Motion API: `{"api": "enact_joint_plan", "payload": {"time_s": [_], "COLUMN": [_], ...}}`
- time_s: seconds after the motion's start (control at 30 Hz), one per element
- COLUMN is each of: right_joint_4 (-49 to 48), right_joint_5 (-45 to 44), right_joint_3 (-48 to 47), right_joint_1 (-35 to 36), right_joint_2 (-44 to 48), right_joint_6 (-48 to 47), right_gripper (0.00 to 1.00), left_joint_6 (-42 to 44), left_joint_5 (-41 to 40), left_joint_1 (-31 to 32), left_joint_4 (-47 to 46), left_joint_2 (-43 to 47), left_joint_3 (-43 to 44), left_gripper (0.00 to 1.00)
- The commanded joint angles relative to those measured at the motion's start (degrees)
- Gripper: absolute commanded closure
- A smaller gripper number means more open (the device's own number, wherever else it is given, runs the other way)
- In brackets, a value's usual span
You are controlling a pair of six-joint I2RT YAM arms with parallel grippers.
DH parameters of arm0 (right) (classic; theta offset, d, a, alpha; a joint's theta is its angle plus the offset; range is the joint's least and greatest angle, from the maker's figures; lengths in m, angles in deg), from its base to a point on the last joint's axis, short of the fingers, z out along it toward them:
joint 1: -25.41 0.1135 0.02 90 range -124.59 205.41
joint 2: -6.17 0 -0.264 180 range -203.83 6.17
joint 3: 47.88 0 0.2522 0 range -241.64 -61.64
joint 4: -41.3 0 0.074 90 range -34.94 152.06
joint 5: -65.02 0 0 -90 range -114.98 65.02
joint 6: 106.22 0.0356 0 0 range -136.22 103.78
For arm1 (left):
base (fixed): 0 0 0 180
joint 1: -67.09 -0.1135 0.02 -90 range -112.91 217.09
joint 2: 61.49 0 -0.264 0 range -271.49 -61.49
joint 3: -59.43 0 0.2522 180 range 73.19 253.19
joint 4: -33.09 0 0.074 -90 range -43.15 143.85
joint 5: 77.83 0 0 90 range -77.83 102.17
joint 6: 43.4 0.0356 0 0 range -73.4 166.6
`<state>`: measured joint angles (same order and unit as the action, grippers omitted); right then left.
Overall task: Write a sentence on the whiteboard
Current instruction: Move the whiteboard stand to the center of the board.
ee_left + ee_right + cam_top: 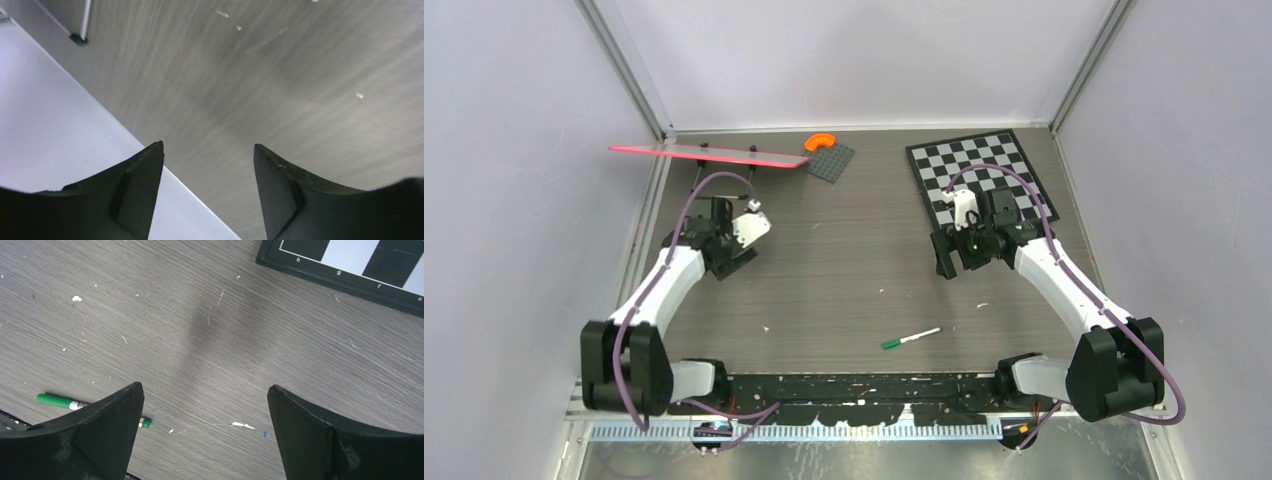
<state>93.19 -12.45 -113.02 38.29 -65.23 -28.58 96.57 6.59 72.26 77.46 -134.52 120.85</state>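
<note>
The whiteboard (709, 155) stands at the back left and shows edge-on as a thin red-pink strip; its face and the sentence are hidden. A green-and-white marker (911, 338) lies on the table near the front centre. In the right wrist view the marker (57, 401) is partly behind my left finger. My left gripper (732, 264) (208, 146) hangs open over bare table, in front of the board and holding nothing. My right gripper (946, 258) (205, 387) is wide open and empty, beside the chessboard's near corner and well back from the marker.
A black-and-white chessboard (980, 172) (350, 265) lies at the back right. An orange curved piece (821, 143) sits on a grey plate (834, 160) at the back centre. A pale wall panel (60, 130) runs along the left. Small white specks dot the table.
</note>
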Motion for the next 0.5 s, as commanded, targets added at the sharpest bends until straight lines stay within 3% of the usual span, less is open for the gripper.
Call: {"api": "enact_joint_plan", "payload": {"time_s": [0.0,0.1,0.13,0.17,0.27,0.47], "right_joint_4": [-2.13,-2.35,-2.36,-2.36,-2.36,-2.27], "right_joint_5": [-2.32,-2.66,-2.95,-3.22,-3.50,-4.25], "right_joint_3": [-1.34,-0.86,-0.75,-0.75,-0.84,-0.72], "right_joint_1": [0.09,0.04,0.10,0.08,0.07,0.12], "right_joint_2": [1.07,1.35,1.27,1.14,0.88,0.84], "right_joint_6": [-0.83,-0.99,-1.07,-1.16,-1.18,-1.26], "right_gripper": [0.02,0.02,0.02,0.02,0.02,0.02], "left_joint_6": [14.65,18.68,21.00,22.69,26.88,31.02], "left_joint_5": [-4.66,-5.59,-5.50,-5.65,-6.54,-7.52], "left_joint_1": [0.54,0.63,0.64,0.63,0.63,0.28], "left_joint_4": [-17.74,-23.36,-26.86,-30.24,-36.05,-43.98], "left_joint_2": [-7.31,-13.26,-15.39,-17.18,-23.78,-34.46], "left_joint_3": [2.92,5.44,5.68,5.69,7.62,13.48], "left_gripper": [0.40,0.71,0.88,0.93,0.99,1.00]}}
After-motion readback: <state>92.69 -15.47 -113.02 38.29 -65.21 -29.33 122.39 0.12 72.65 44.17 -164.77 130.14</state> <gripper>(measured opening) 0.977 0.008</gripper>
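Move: The whiteboard stand's near crossbar lies roughly 21 cm ahead of the left hand, 5 cm to its left and some 9 cm lower. The tilted whiteboard is centred about 30 cm ahead, 6 cm left and a little above. The grey mat lies about 31 cm ahead and 19 cm right, near table level. From the right hand, the crossbar is about 22 cm ahead, 54 cm left and 10 cm lower. The empty left hand sweeps about 15 cm forward towards the stand's near crossbar, shutting its fingers and twisting clockwise. ##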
